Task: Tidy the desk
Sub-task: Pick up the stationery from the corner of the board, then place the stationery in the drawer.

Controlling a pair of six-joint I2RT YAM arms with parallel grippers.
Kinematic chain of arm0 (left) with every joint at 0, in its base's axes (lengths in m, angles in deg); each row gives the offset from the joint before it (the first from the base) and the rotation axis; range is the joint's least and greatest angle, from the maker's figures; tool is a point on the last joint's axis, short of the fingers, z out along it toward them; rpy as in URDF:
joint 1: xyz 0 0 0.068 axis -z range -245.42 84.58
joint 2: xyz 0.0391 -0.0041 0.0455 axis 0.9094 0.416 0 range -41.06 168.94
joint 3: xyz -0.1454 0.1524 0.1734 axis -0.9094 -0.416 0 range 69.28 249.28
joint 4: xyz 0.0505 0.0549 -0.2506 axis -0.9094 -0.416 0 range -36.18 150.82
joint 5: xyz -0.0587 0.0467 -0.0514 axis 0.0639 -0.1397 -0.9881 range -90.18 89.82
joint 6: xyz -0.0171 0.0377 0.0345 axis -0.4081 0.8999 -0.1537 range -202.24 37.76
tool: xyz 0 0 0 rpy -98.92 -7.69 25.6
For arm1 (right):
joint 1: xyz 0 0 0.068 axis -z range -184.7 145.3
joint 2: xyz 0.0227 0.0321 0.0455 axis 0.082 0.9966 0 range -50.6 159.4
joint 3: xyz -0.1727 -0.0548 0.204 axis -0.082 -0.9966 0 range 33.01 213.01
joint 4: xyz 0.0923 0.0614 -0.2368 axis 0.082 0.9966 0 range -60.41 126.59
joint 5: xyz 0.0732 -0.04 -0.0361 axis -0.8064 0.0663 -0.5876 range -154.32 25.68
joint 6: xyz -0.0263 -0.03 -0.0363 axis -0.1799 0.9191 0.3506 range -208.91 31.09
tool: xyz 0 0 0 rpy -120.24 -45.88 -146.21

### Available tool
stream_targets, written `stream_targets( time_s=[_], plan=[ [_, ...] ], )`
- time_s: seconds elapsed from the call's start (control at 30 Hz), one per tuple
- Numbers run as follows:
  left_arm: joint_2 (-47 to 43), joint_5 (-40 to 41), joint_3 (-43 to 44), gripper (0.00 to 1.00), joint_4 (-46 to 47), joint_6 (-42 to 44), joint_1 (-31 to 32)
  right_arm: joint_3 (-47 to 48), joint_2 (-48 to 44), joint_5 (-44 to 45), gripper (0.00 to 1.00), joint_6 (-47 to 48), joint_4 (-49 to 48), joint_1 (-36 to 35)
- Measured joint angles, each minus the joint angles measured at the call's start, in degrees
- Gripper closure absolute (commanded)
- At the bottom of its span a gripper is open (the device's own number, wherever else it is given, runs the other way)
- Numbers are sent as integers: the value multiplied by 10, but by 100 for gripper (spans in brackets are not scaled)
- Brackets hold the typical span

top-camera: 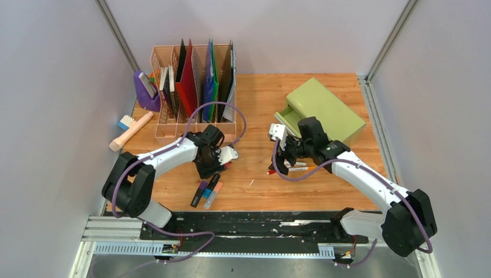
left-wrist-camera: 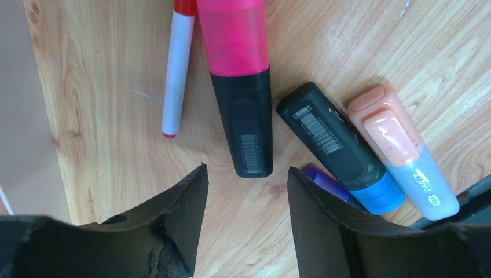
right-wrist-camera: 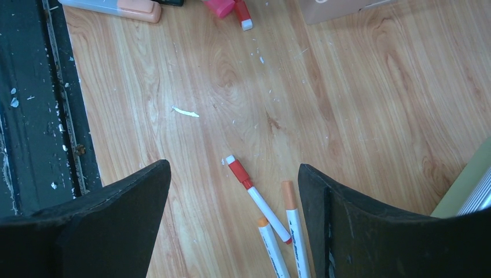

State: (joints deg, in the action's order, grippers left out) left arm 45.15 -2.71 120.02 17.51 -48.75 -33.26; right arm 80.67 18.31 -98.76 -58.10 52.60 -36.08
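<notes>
On the light wood desk [top-camera: 260, 92], my left gripper [left-wrist-camera: 246, 169] stands open just short of the black end of a pink highlighter [left-wrist-camera: 237, 69], with nothing between its fingers. Beside it lie a white red-capped pen [left-wrist-camera: 176, 69], a black and blue highlighter [left-wrist-camera: 336, 145], a peach and pale blue highlighter [left-wrist-camera: 399, 150] and a purple one [left-wrist-camera: 324, 180], partly hidden. My right gripper [right-wrist-camera: 233, 165] hovers open over a red-capped marker [right-wrist-camera: 255, 197] and two orange-capped pens [right-wrist-camera: 292, 220]. From above, the left gripper [top-camera: 217, 165] and the right gripper [top-camera: 282, 155] sit mid-desk.
A peach file rack [top-camera: 194, 81] with folders stands at the back left, a purple holder [top-camera: 145, 90] and a brush [top-camera: 130, 132] to its left. A green drawer cabinet [top-camera: 327, 110] sits back right, its drawer open. A black rail [top-camera: 255, 223] runs along the front edge.
</notes>
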Motion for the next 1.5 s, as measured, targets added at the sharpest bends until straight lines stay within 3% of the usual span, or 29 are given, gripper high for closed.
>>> stream_targets(
  time_s=[0.6, 1.03, 1.5],
  plan=[
    [41, -24, 4, 52, 27, -2, 0, 0, -1, 12, 19, 4, -1, 0],
    [43, -32, 8, 80, 25, 1, -3, 0, -1, 15, 19, 4, -2, 0],
    [-27, -76, 153, 85, -84, 24, -3, 19, -21, 45, 19, -42, 0, 34]
  ],
)
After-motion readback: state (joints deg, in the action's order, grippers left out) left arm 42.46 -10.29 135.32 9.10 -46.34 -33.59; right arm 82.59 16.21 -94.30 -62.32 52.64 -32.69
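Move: The pink highlighter lies almost under the left hand: its middle is about 5 cm to the right, 2 cm ahead and 2 cm below, with the black-cap end just by the open fingertips. The red marker lies some 6 cm ahead and 7 cm right of this hand, the blue highlighter about 4 cm back and 4 cm right, the orange highlighter roughly 8 cm back and 5 cm right. From the right hand, the pink highlighter is about 24 cm left, 2 cm ahead and 13 cm below. The left hand, pointing down, eases some 1.5 cm down and 1 cm right over the black-cap end of the pink highlighter while its half-open fingers narrow, then stays low and pinches the cap from both sides. Keeping that grip, it climbs about 8 cm, drifting forward and right by 2 to 3 cm each and tilting about 10 degrees, while the right hand, fingers still open, shifts only a couple of centimetres forward, right and slightly up at the very end. ##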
